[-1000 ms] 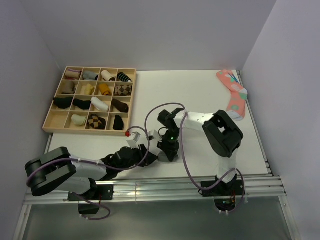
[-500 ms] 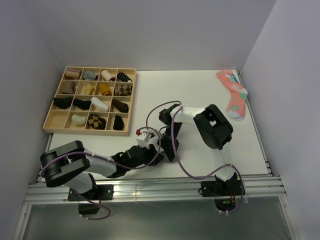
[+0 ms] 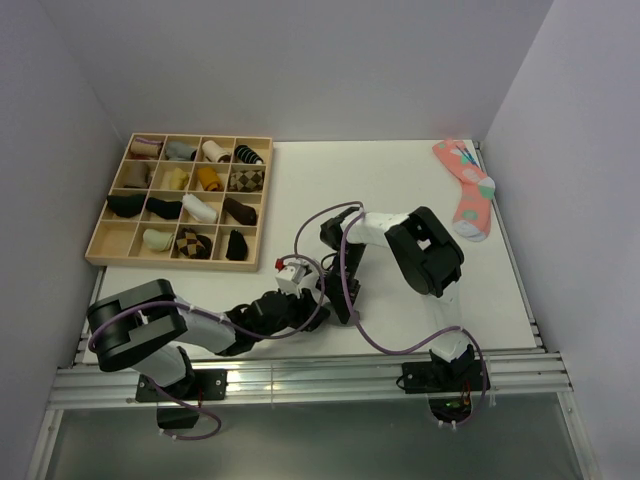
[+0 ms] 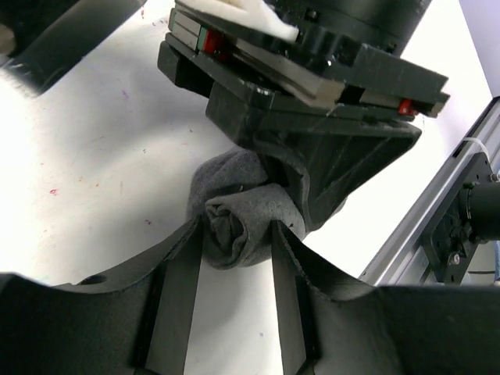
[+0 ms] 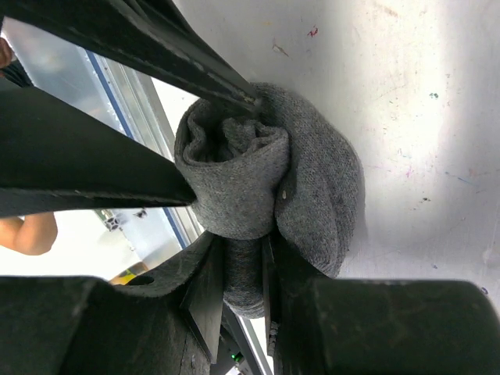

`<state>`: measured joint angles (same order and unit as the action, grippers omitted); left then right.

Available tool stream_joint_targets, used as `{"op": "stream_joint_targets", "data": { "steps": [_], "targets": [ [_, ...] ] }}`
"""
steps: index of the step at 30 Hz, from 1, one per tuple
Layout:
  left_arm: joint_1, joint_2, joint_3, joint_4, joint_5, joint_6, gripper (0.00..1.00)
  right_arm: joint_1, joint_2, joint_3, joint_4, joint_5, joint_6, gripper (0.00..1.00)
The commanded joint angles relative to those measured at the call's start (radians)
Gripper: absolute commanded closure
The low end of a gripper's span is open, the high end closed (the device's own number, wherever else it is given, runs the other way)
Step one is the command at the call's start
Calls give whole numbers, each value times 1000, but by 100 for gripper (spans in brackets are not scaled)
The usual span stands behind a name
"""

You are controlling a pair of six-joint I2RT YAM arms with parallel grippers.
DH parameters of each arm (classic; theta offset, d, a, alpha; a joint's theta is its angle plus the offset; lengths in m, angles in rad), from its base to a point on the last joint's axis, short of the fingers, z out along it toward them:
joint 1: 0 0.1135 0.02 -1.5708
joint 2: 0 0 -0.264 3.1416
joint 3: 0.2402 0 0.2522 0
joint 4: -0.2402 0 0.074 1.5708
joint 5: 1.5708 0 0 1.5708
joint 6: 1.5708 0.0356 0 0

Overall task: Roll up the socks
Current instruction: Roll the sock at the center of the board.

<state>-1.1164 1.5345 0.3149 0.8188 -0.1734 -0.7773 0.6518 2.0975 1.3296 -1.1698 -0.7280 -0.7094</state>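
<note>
The socks (image 4: 238, 230) are a dark charcoal-grey roll lying on the white table near its front edge. In the left wrist view my left gripper (image 4: 237, 228) has one fingertip pressed against each side of the roll. My right gripper (image 5: 244, 254) comes down from above and is shut on a fold of the socks (image 5: 234, 183), with the outer layer bulging to the right of its fingers. In the top view both grippers meet at one spot, the left gripper (image 3: 322, 308) beside the right gripper (image 3: 340, 298), and the socks are almost hidden under them.
A wooden tray (image 3: 96, 250) of sock rolls stands at the back left. A salmon-pink dotted sock (image 3: 466, 190) lies at the back right. The aluminium rail (image 3: 300, 372) runs along the front edge, close in front of the grippers. Walls close in the left, right and back.
The left arm has swung right and its gripper has closed in on the roll under the right gripper. The right arm's elbow has pulled back and up. The last half second shows almost no motion.
</note>
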Motion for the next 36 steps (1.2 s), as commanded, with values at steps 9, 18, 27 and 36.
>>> {"op": "stream_joint_targets", "data": {
  "steps": [9, 18, 27, 36],
  "targets": [
    [0, -22, -56, 210, 55, 67, 50, 0, 39, -3, 68, 90, -18, 75],
    [13, 53, -5, 192, 89, 78, 50, 0, 39, -7, 70, 90, -19, 75],
    [32, 125, 7, 250, 114, 52, 51, 0, 38, -17, 82, 99, -16, 75],
    [33, 133, 52, 97, 120, -39, 100, 0, 6, -41, 124, 114, 8, 71]
  ]
}}
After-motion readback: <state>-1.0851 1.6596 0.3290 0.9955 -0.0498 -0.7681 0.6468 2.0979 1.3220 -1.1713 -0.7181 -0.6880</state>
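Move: The grey sock, rolled into a bundle at the centre of the board, has its middle only some 2 cm ahead of the left hand, 3 cm to its right and about 1 cm below; its open cuff end faces the parted left fingers. Nearest in the tray, the black sock stands roughly 17 cm ahead and 20 cm left of the left hand, the checkered sock 11 cm farther left. For the right hand, already pinching the sock, the bundle's middle is about 2 cm left and level. Upwards first by a good centimetre, back down, then about 2 cm to the right into the bundle, the left hand works at the sock's open end while turning slightly clockwise. Its fingers stay about half open until late, then shut fully, pinching the cuff's rim. The right hand keeps its pinch on the sock and hardly stirs. ##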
